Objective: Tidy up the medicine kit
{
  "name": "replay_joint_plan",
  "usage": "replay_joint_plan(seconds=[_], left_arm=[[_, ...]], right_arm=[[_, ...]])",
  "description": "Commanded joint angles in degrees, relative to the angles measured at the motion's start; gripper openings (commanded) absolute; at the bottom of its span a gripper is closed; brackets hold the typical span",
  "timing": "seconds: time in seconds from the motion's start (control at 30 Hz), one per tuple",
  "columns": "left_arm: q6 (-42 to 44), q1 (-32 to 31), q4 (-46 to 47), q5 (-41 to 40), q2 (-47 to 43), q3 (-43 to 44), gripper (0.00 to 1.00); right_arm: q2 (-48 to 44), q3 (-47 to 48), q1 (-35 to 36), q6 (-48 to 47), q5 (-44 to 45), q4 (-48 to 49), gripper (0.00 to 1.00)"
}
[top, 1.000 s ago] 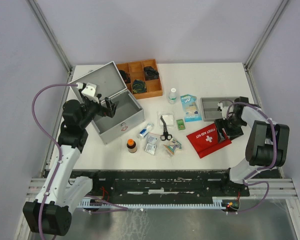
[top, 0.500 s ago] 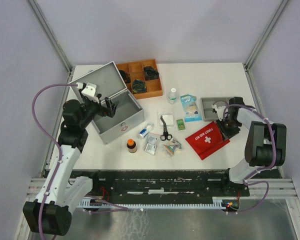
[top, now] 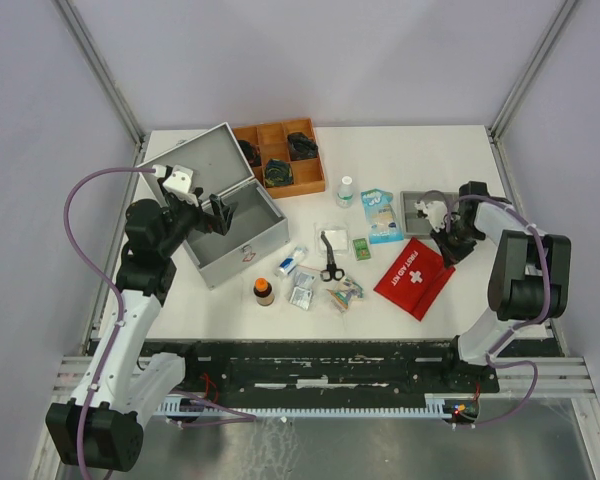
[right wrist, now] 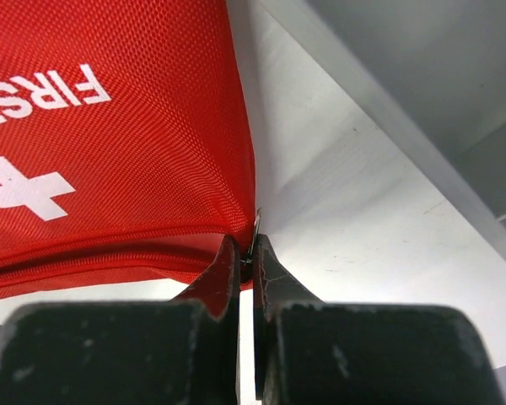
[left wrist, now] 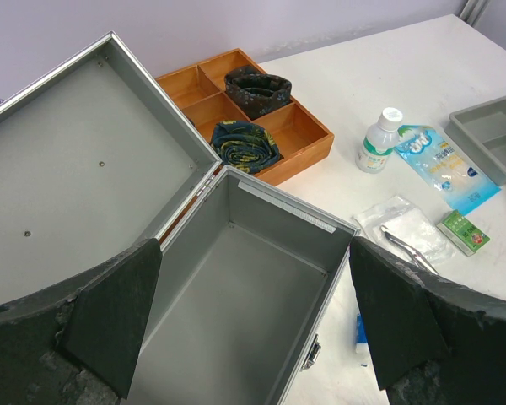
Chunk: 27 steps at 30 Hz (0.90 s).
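The medicine kit [top: 242, 235], a silver-grey aluminium case, stands open at the left with its lid [top: 190, 160] tilted back. In the left wrist view its inside [left wrist: 236, 295] is bare. My left gripper [top: 220, 213] hangs open over the case, its jaws wide apart [left wrist: 253, 287]. A red first-aid pouch [top: 413, 277] lies at the right. My right gripper [top: 448, 248] is shut on the pouch's metal zipper pull [right wrist: 255, 232] at the corner of the pouch [right wrist: 110, 152], right beside a small grey tray.
A brown wooden compartment tray [top: 298, 190] with dark rolls sits behind the case. The small grey tray [top: 412, 232] is at the right. Between them lie a white bottle [top: 346, 191], a blue packet [top: 380, 215], scissors [top: 332, 258], an orange-capped bottle [top: 264, 291] and small packets [top: 302, 290].
My right gripper has moved back towards the grey tray, pulling the pouch's corner with it, so the pouch has turned. The left arm has not moved.
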Motion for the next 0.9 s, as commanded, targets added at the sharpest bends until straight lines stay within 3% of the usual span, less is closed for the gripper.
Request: replay_joint_plan(seconds=[0.0, 0.33, 0.63, 0.87], left_arm=[[2.6, 0.3, 2.2, 0.8, -0.7, 0.3, 0.99], [2.1, 0.3, 2.4, 2.3, -0.2, 0.5, 0.99], [3.7, -0.5, 1.7, 13.1, 1.7, 2.1, 0.99], [6.2, -7.5, -1.6, 17.8, 6.1, 7.5, 0.99]], right_arm=[[-3.0, 3.9, 0.1, -6.3, -5.7, -3.6, 0.01], [-12.6, 9.2, 0.2, -14.1, -14.4, -14.6, 0.01], [-18.8, 16.6, 0.4, -18.6, -22.1, -23.4, 0.01], [-23.2, 20.2, 5.1, -16.9, -29.9, -25.6, 0.01]])
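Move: My right hand already pinches the red first-aid pouch by its edge; the pouch's middle is about 9 cm left and 5 cm back. The open case lies some 64 cm left and 8 cm ahead. Nearer stand the grey tray, 14 cm straight ahead, and the green box, 25 cm left and 4 cm ahead. From my left hand the pouch is roughly 54 cm right, 9 cm back and 27 cm down. Keeping my pinch on the pouch's edge, I lift it almost straight up off the table with my right hand, nearly 18 cm, drifting about 7 cm left while the fingers tip forward and to the left and turn counter-clockwise. Late on, my open, empty left hand starts right, about 5 cm towards the pouch, swinging clockwise. ##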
